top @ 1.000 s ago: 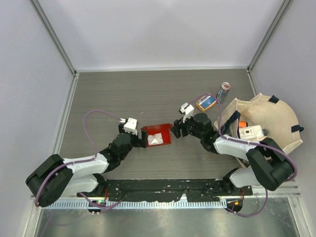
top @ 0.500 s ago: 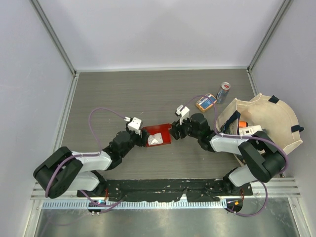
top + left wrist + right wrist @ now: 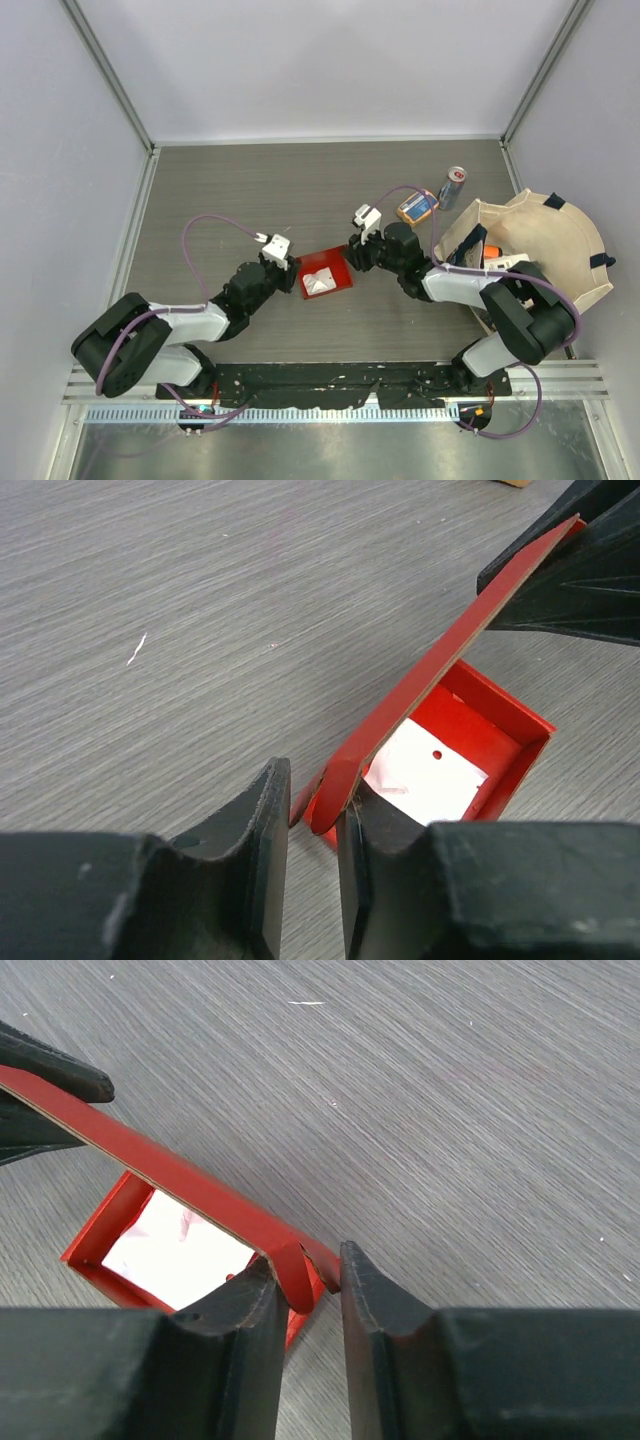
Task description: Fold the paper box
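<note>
The paper box (image 3: pixel 325 279) is a small red open tray with a white slip inside, lying mid-table between both arms. In the left wrist view its raised flap (image 3: pixel 450 650) runs diagonally. The flap's curled corner sits between the narrowed jaws of my left gripper (image 3: pixel 312 800), against the right finger, with a gap to the left finger. My right gripper (image 3: pixel 308 1270) straddles the opposite corner of the box (image 3: pixel 190 1185). That curl rests on its left finger, and table shows between the jaws. From above, the left gripper (image 3: pixel 292 268) and right gripper (image 3: pixel 352 258) flank the box.
A drinks can (image 3: pixel 453 186) and an orange-and-blue packet (image 3: pixel 417 207) stand at the back right. A beige cloth bag (image 3: pixel 560 230) with items inside lies at the right edge, beside the right arm. Walls enclose the table on three sides.
Both grippers have moved in onto opposite corners of the box and their jaws have narrowed a lot. The box has turned slightly and its flap stands raised.
</note>
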Controlling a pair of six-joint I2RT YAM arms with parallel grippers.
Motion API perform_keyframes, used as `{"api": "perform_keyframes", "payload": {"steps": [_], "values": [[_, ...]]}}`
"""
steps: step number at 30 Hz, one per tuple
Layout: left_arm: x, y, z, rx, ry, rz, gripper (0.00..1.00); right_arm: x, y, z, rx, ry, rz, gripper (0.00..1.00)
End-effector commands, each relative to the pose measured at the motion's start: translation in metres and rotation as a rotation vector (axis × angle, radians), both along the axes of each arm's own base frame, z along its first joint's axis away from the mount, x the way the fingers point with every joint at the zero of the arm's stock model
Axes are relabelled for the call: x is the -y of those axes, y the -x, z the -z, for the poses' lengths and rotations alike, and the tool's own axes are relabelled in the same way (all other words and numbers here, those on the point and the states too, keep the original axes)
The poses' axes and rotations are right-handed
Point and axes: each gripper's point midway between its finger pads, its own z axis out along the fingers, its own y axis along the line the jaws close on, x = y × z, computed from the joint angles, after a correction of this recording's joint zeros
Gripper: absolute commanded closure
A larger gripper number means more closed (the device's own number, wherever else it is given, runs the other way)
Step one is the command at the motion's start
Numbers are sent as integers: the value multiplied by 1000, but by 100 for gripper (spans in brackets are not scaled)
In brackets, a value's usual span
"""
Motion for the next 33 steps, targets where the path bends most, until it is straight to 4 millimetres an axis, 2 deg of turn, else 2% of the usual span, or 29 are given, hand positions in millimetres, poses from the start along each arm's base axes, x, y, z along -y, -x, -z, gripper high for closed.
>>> {"api": "perform_keyframes", "payload": {"steps": [1,7,9,12,13,14,16,18,19,21,22,24,25,28,32,33], "values": [[11,-11,-25,57,56,8,75,-8,-8,-22,71,-32,-2,72],[14,-11,-24,31,50,17,87,-3,-3,-17,55,-14,24,81],[13,-11,-22,14,47,7,90,-2,-3,-23,60,-27,49,84],[8,-13,-22,-15,49,-47,96,-5,-1,-26,74,-18,97,88],[6,-16,-23,-14,48,-88,99,-5,-1,-26,60,-19,129,93],[1,-18,-20,-35,47,-133,100,-13,5,-27,55,-14,116,95],[-6,-25,-25,-38,55,-226,100,-11,-2,-31,63,-4,228,99],[-12,-27,-24,-55,56,-303,100,-10,-2,-36,102,21,339,99],[-9,-28,-29,-45,59,-318,100,-13,-3,-37,105,3,388,99],[-17,-35,-38,-13,76,-419,100,-11,-8,-41,114,-21,480,99],[-18,-37,-37,-9,72,-449,100,-1,-14,-43,125,-31,569,99],[-32,-43,-40,4,76,-558,100,4,-19,-41,123,-48,659,99],[-31,-46,-44,1,103,-584,100,15,-25,-47,149,-57,748,99],[-34,-51,-42,-6,137,-644,100,18,-31,-51,159,-102,820,99],[-28,-53,-36,-3,223,-646,100,21,-34,-51,166,-162,893,99],[-30,-53,-27,-10,213,-658,100,20,-34,-43,157,-164,899,99]]}}
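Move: The left fingers, part open, already straddle the left end of the paper box's raised back panel, which sits right at the hand point. The right fingers likewise straddle the panel's right end. The white paper in the tray lies about 4 cm back, 4 cm right and 5 cm below the left hand. From the right hand, the orange carton stands roughly 10 cm ahead, 17 cm to the right and 6 cm lower. Shut both grippers so each pinches its end of the back panel. Then swing the hands to point nearly straight forward, the left some 30 degrees counter-clockwise, the right about 40 clockwise. Carry the left about 4 cm forward and 2.5 up; let the right draw back about 1 cm first, then take it forward and up, ending roughly 3 cm higher and 2 cm farther out. ##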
